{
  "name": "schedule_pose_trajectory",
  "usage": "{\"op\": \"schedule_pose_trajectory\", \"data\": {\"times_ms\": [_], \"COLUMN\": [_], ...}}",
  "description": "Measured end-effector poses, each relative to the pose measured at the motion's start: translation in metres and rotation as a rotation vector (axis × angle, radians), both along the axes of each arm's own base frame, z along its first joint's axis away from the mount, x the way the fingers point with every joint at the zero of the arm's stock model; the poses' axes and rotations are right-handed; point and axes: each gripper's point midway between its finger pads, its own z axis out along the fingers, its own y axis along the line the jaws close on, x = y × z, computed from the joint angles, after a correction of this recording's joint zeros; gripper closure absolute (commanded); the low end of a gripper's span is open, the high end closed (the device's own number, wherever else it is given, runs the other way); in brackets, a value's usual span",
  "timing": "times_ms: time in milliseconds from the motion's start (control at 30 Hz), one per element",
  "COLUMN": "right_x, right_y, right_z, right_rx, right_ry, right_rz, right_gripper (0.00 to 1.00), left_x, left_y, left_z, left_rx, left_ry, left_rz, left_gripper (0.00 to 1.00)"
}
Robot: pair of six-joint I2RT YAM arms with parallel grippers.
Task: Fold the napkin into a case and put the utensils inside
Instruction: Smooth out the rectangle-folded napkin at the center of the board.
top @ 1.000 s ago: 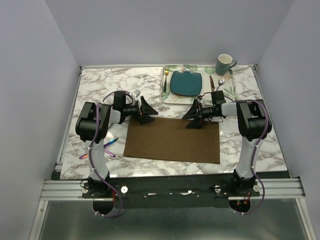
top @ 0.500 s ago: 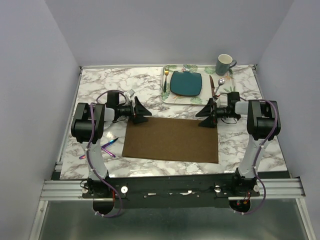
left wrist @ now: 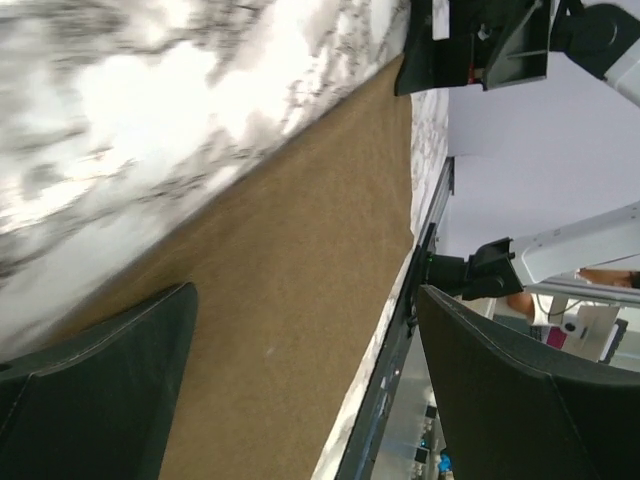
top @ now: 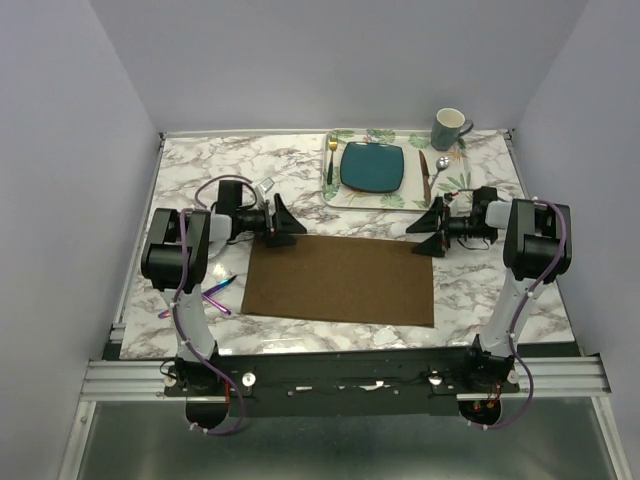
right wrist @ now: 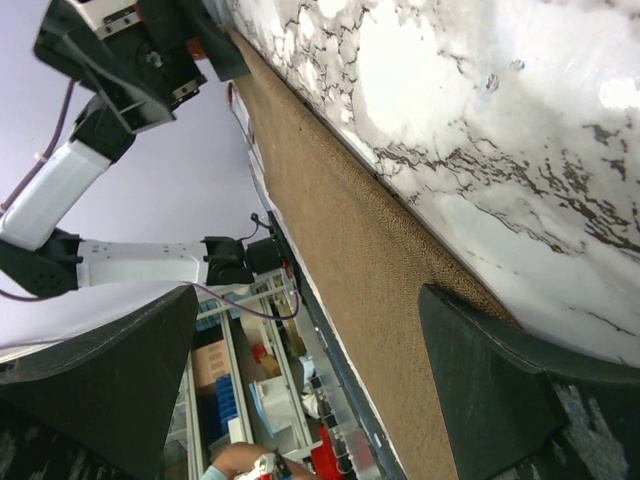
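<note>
The dark brown napkin (top: pixel 340 280) lies flat on the marble table (top: pixel 200 170). My left gripper (top: pixel 283 228) is open and low over the napkin's far left corner, its jaws wide apart above the cloth (left wrist: pixel 300 280). My right gripper (top: pixel 433 228) is open at the far right corner, with one finger (right wrist: pixel 500 390) resting at the cloth's edge (right wrist: pixel 380 250). Neither holds anything. The iridescent utensils (top: pixel 215 293) lie left of the napkin, partly hidden behind my left arm.
At the back right, a leaf-printed placemat (top: pixel 345 192) carries a teal plate (top: pixel 373 166), a gold fork (top: pixel 331 158), a dark knife (top: pixel 424 172) and a spoon (top: pixel 441 163). A grey-green mug (top: pixel 450 128) stands on its back right corner.
The right gripper has slid rightward along the napkin's far edge, out to the corner; the left one has barely moved. Both stayed open.
</note>
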Motion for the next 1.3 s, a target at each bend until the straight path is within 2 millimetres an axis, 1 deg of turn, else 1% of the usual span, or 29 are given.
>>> {"op": "schedule_pose_trajectory", "data": {"times_ms": [33,67,200,267,300,367,400,467,500,600,667,767,967,1067,1133,1233,1300], "right_x": [-0.001,-0.001,-0.004,-0.004,-0.004,-0.005,-0.005,-0.006,-0.006,-0.007,-0.007,-0.007,-0.008,-0.008,-0.009,-0.009,-0.01], "right_y": [0.0,0.0,0.0,-0.001,-0.001,-0.001,-0.001,-0.001,-0.001,-0.002,-0.002,-0.003,-0.004,-0.004,-0.005,-0.005,-0.006], "right_z": [0.0,0.0,-0.001,-0.001,-0.001,-0.001,-0.001,-0.001,-0.001,-0.001,-0.001,-0.002,-0.002,-0.002,-0.002,-0.003,-0.003], "right_rx": [-0.003,-0.005,-0.009,-0.013,-0.015,-0.021,-0.023,-0.027,-0.031,-0.039,-0.043,-0.052,-0.067,-0.074,-0.079,-0.085,-0.09], "right_ry": [0.005,0.007,0.012,0.012,0.012,0.019,0.021,0.027,0.031,0.04,0.046,0.056,0.074,0.085,0.091,0.098,0.103], "right_rz": [0.0,0.0,0.0,0.0,-0.001,-0.002,-0.002,-0.003,-0.003,-0.004,-0.005,-0.006,-0.007,-0.007,-0.008,-0.008,-0.008], "right_gripper": [0.0,0.0,0.0,0.0,0.0,0.0,0.0,0.0,0.0,0.0,0.0,0.0,0.0,0.0,0.0,0.0,0.0], "left_x": [-0.002,-0.006,-0.015,-0.022,-0.022,-0.024,-0.024,-0.023,-0.022,-0.024,-0.026,-0.023,-0.01,-0.002,0.001,0.005,0.011], "left_y": [-0.007,-0.018,-0.07,-0.109,-0.125,-0.151,-0.166,-0.184,-0.194,-0.21,-0.214,-0.214,-0.204,-0.192,-0.18,-0.16,-0.141], "left_z": [0.004,0.01,0.033,0.047,0.055,0.063,0.065,0.062,0.057,0.038,0.023,0.007,0.006,0.005,0.005,0.005,0.004], "left_rx": [0.009,0.012,0.003,-0.023,-0.043,-0.072,-0.091,-0.11,-0.118,-0.118,-0.104,-0.087,-0.099,-0.102,-0.1,-0.096,-0.09], "left_ry": [-0.01,-0.023,-0.091,-0.124,-0.14,-0.161,-0.16,-0.153,-0.134,-0.078,-0.03,0.014,0.035,0.041,0.046,0.053,0.056], "left_rz": [-0.012,-0.035,-0.119,-0.177,-0.193,-0.221,-0.229,-0.235,-0.232,-0.227,-0.215,-0.185,-0.13,-0.103,-0.087,-0.065,-0.041], "left_gripper": [0.01,0.01,0.01,0.01,0.01,0.01,0.01,0.01,0.01,0.01,0.01,0.01,0.01,0.01,0.01,0.01,0.01]}}
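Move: The open left hand is low over the napkin's far edge near its left end: the napkin's middle lies about 12 cm to its right, 11 cm back and 4 cm below. Beyond the napkin, the fork lies some 22 cm ahead of this hand and 10 cm to its right, the green plate roughly 20 cm ahead and 21 cm right. From the right hand, at the far right corner, the napkin's middle is about 23 cm left, 11 cm back and 4 cm down. The left hand leaves the napkin's left end and arcs quickly some 21 cm to the right, rising about 6 cm and drawing back a little on the way with a slight clockwise turn, then comes down with its fingers wide open onto the far edge, past the middle. From there it sweeps back left about 7 cm and some 3.5 cm forward, staying low and turning back, its lower finger smoothing along the far edge, while the right hand stays open at the far right corner and tilts only slightly. ##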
